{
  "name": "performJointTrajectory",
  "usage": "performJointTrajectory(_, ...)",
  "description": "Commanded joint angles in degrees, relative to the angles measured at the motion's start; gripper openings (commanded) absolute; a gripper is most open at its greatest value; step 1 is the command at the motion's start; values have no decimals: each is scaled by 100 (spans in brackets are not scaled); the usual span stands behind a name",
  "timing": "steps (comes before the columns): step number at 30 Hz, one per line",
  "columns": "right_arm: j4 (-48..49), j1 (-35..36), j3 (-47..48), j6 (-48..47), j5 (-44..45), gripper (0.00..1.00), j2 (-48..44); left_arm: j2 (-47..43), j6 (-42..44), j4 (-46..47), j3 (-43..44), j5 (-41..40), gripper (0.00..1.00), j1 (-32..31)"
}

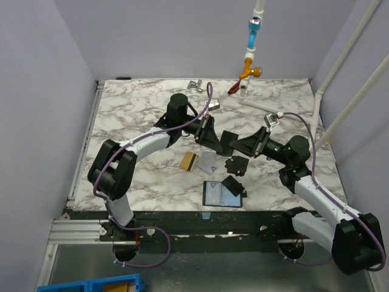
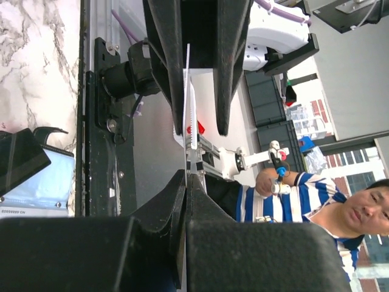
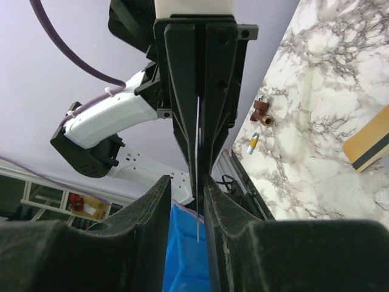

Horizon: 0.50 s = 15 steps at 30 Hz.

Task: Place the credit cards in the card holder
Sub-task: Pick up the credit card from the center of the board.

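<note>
Above the middle of the table my left gripper [image 1: 220, 141] is shut on a thin card [image 2: 188, 109] that shows only as a pale edge. My right gripper [image 1: 244, 146] faces it, open, with its fingers either side of that card's [image 3: 198, 158] free end and a gap above it. The gold-tan credit card [image 1: 188, 160] with a dark stripe and the pale grey-blue credit card [image 1: 208, 163] lie side by side on the marble below. The card holder [image 1: 217, 194] lies open near the front edge, bluish lining up, with a black flap [image 1: 233, 184] over its right corner.
A smaller black case [image 1: 237, 164] lies just right of the two cards. At the back stand a brass pipe fitting [image 1: 249, 72], a white pipe piece [image 1: 261, 104] and a metal clip [image 1: 196, 85]. A blue bin [image 1: 91, 285] sits below the table's front left.
</note>
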Motion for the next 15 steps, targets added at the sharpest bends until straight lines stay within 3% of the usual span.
performJointTrajectory(1,-87,179,203,-164,154,28,63,-319,1396,-1609,249,-281,0,40)
performJointTrajectory(5,-48,220,166,-111,146,12,106,-389,1708,-1999,291,-427,0,74)
performJointTrajectory(7,-136,220,155,-148,151,5,69,-488,2314,-2737,448,-632,5,77)
performJointTrajectory(10,-774,220,286,-547,260,1,-66,-683,3512,-4388,859,-1209,36,68)
performJointTrajectory(12,-2090,222,669,-1362,493,1,-154,-870,4233,-5210,1068,-1765,57,68)
performJointTrajectory(14,-3529,220,1108,-2226,886,1,-178,-1098,4712,-5728,1140,-2277,90,68)
performJointTrajectory(15,-4181,225,1234,-2520,1055,1,-185,-1201,4857,-5862,1144,-2417,98,76)
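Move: Between the facing fingertips lies the black credit card, still pinched by the left hand, its middle about 2 cm ahead and 2 cm right of that hand. From the right hand it is roughly 1 cm ahead and 2 cm left, level. On the table some 22 cm below the right hand, the black cards lie 2 cm ahead and 3 cm right, the card holder 9 cm back and 2 cm left, the VIP cards 3 cm ahead and 8 cm left. Closing its slightly open fingers, the right hand pinches the near end of the credit card and sinks about 1.5 cm. Only once the right grip is shut does the left hand let go, spreading its fingers wide while easing some 1.5 cm forward and turning about 15 degrees, mainly counter-clockwise with the fingers tilting. ##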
